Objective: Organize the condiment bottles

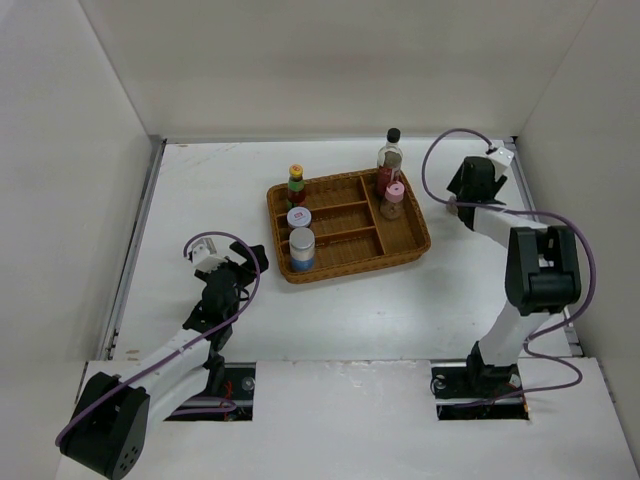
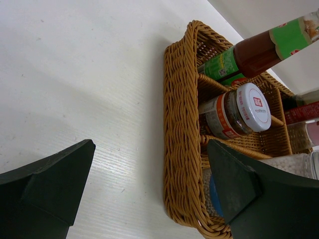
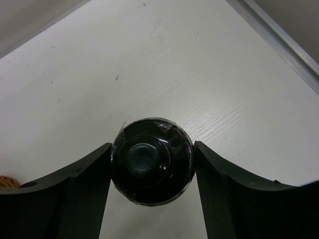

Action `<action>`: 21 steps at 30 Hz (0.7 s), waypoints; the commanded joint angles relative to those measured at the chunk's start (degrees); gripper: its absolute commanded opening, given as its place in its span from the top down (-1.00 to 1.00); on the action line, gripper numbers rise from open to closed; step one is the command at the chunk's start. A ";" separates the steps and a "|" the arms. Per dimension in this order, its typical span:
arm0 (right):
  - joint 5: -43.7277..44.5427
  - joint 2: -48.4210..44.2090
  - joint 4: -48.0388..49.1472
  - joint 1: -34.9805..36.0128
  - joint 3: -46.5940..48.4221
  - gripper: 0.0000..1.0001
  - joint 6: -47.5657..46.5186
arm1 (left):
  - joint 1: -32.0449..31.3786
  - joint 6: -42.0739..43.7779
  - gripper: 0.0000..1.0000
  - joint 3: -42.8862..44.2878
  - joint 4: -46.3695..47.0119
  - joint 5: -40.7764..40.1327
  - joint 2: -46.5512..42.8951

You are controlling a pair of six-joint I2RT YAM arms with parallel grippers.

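My right gripper (image 3: 152, 147) is shut on the small black-capped bottle (image 3: 152, 162), seen end-on as a round black shape with a finger pressed on each side, above white table. In the top view that gripper (image 1: 462, 200) sits right of the wicker tray (image 1: 350, 262) and hides most of the bottle. In the tray stand the green-red bottle (image 1: 296, 185), white-lidded jar (image 1: 298, 217), blue-label shaker (image 1: 301, 250), pink-lidded shaker (image 1: 394, 200) and tall dark-sauce bottle (image 1: 390, 152). My left gripper (image 1: 250, 262) is open and empty, left of the tray (image 2: 182, 124).
White walls close in the table on the left, back and right. A metal strip (image 1: 135, 250) runs along the left side. The right arm's purple cable (image 1: 440, 150) loops above the tray's right end.
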 commanded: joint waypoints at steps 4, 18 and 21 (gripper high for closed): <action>5.64 -14.01 9.57 5.01 -10.74 -0.02 0.14 | 0.20 -0.43 -1.00 -0.25 3.02 0.34 -0.22; 7.42 -32.07 7.46 26.11 -20.52 -0.02 -0.12 | 0.46 -0.52 -1.00 -0.16 3.02 0.34 -0.57; 5.39 -28.03 7.46 27.52 -19.90 -0.03 0.40 | 0.64 -0.43 -1.00 -0.25 2.76 0.34 -1.10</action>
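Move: The right gripper already grips the black-capped bottle by its cap. The bottle is bound for the empty near end of the basket's right compartment, some 12 cm back and 18 cm left of that hand, about 5 cm below it. The pink-lid jar stands about 4 cm back and 20 cm left of the hand, the tall glass bottle about 4 cm ahead and 21 cm left. From the idle left gripper that empty end is some 41 cm right and 7 cm ahead. Keep the right fingers shut on the black cap and lift the bottle off the table, drawing it back first, then swinging it left about 16 cm and roughly 11 cm back to above the basket's right compartment. Climb some 9 cm on the way and begin sinking at the end; turn the hand counter-clockwise about 20 degrees and tip the fingers up some 15. ##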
